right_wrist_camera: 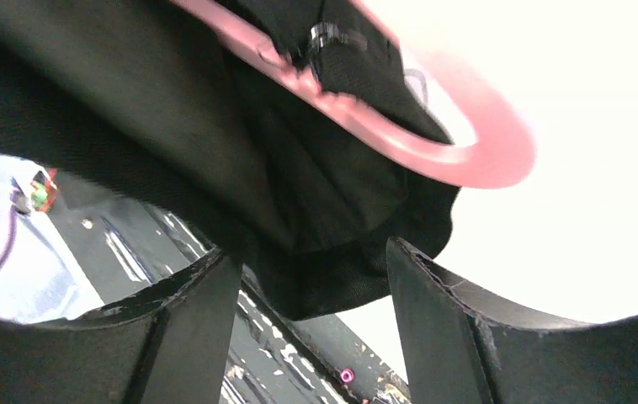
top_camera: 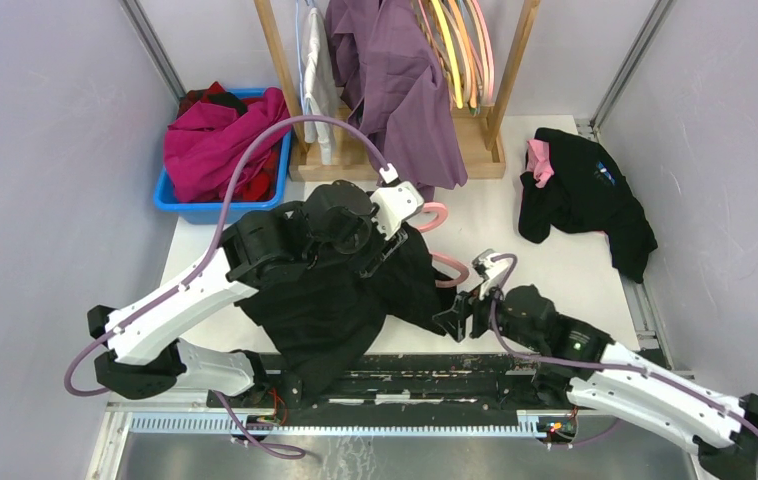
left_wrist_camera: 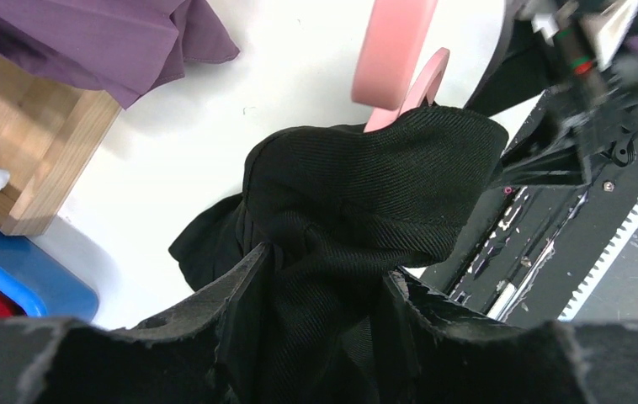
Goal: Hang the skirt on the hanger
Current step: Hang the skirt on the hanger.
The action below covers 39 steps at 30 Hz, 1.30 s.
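Note:
The black skirt (top_camera: 335,300) hangs bunched over the table's front middle. My left gripper (top_camera: 379,252) is shut on a thick fold of it; in the left wrist view the skirt (left_wrist_camera: 366,185) fills the gap between the fingers of my left gripper (left_wrist_camera: 324,286). The pink hanger (top_camera: 438,214) lies partly under the cloth, and its hook (left_wrist_camera: 396,50) shows past the fold. My right gripper (top_camera: 457,320) stands open at the skirt's right edge. In the right wrist view the hanger (right_wrist_camera: 433,147) crosses the skirt (right_wrist_camera: 324,202), whose hem dips loosely between the jaws of my right gripper (right_wrist_camera: 311,269).
A blue bin (top_camera: 183,205) of red and magenta clothes sits at the back left. A wooden rack (top_camera: 480,150) carries a purple garment (top_camera: 405,90) and coloured hangers (top_camera: 465,50). A black garment (top_camera: 580,195) lies at the right. The dark rail (top_camera: 405,380) runs along the front edge.

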{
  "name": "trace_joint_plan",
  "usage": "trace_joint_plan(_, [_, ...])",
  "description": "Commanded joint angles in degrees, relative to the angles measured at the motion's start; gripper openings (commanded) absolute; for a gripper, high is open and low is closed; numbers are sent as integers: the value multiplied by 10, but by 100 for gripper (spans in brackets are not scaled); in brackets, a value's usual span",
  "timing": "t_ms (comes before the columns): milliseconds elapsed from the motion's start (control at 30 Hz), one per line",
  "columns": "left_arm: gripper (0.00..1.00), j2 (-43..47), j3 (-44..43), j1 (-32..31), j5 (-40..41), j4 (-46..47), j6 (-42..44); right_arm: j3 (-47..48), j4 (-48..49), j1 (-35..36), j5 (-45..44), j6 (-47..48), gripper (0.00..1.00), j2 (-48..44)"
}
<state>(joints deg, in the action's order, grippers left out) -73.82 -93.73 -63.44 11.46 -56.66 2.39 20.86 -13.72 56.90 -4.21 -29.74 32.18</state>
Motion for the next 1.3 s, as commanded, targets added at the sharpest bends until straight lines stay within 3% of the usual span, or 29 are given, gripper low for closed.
trace_joint_plan(0, [3, 25, -35, 2, 3, 14, -8, 72, -72, 1, -59, 2, 68, -83])
trace_joint_plan(100, [3, 32, -38, 2, -2, 12, -6, 94, -108, 2, -99, -15, 64, -107])
trace_joint_plan(267, [3, 39, -64, 3, -22, 8, -6, 112, -129, 2, -109, -38, 58, -38])
trace_joint_plan(500, [3, 39, -108, 2, -43, -2, -2, 98, -110, 2, -56, -42, 67, -45])
trace_joint_plan(1067, [3, 61, -126, 3, -107, 4, 2, 22, 10, 1, -118, -42, 70, -78])
trace_joint_plan(1133, [3, 61, -124, 3, -106, 5, 2, 17, 25, 1, -104, -43, 58, -75])
trace_joint_plan(1267, [3, 62, -119, 3, -98, 6, 3, 22, 27, 0, -89, -44, 23, -70])
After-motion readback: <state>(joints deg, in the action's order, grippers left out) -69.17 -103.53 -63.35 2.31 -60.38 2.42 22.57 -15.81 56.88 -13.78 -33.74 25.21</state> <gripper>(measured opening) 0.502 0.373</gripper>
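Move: The right hand's open fingers are just short of the skirt's free edge, about 3 cm ahead, 1 cm left and 3 cm above. The pink hanger's near end is roughly 6 cm ahead, level sideways and 8 cm up. From the left hand, which still holds the skirt, that free edge is some 8 cm back, 10 cm right and 12 cm below. Left hand lifts the held skirt about 7 cm and back; right hand rises, dips, closes on the free edge. ##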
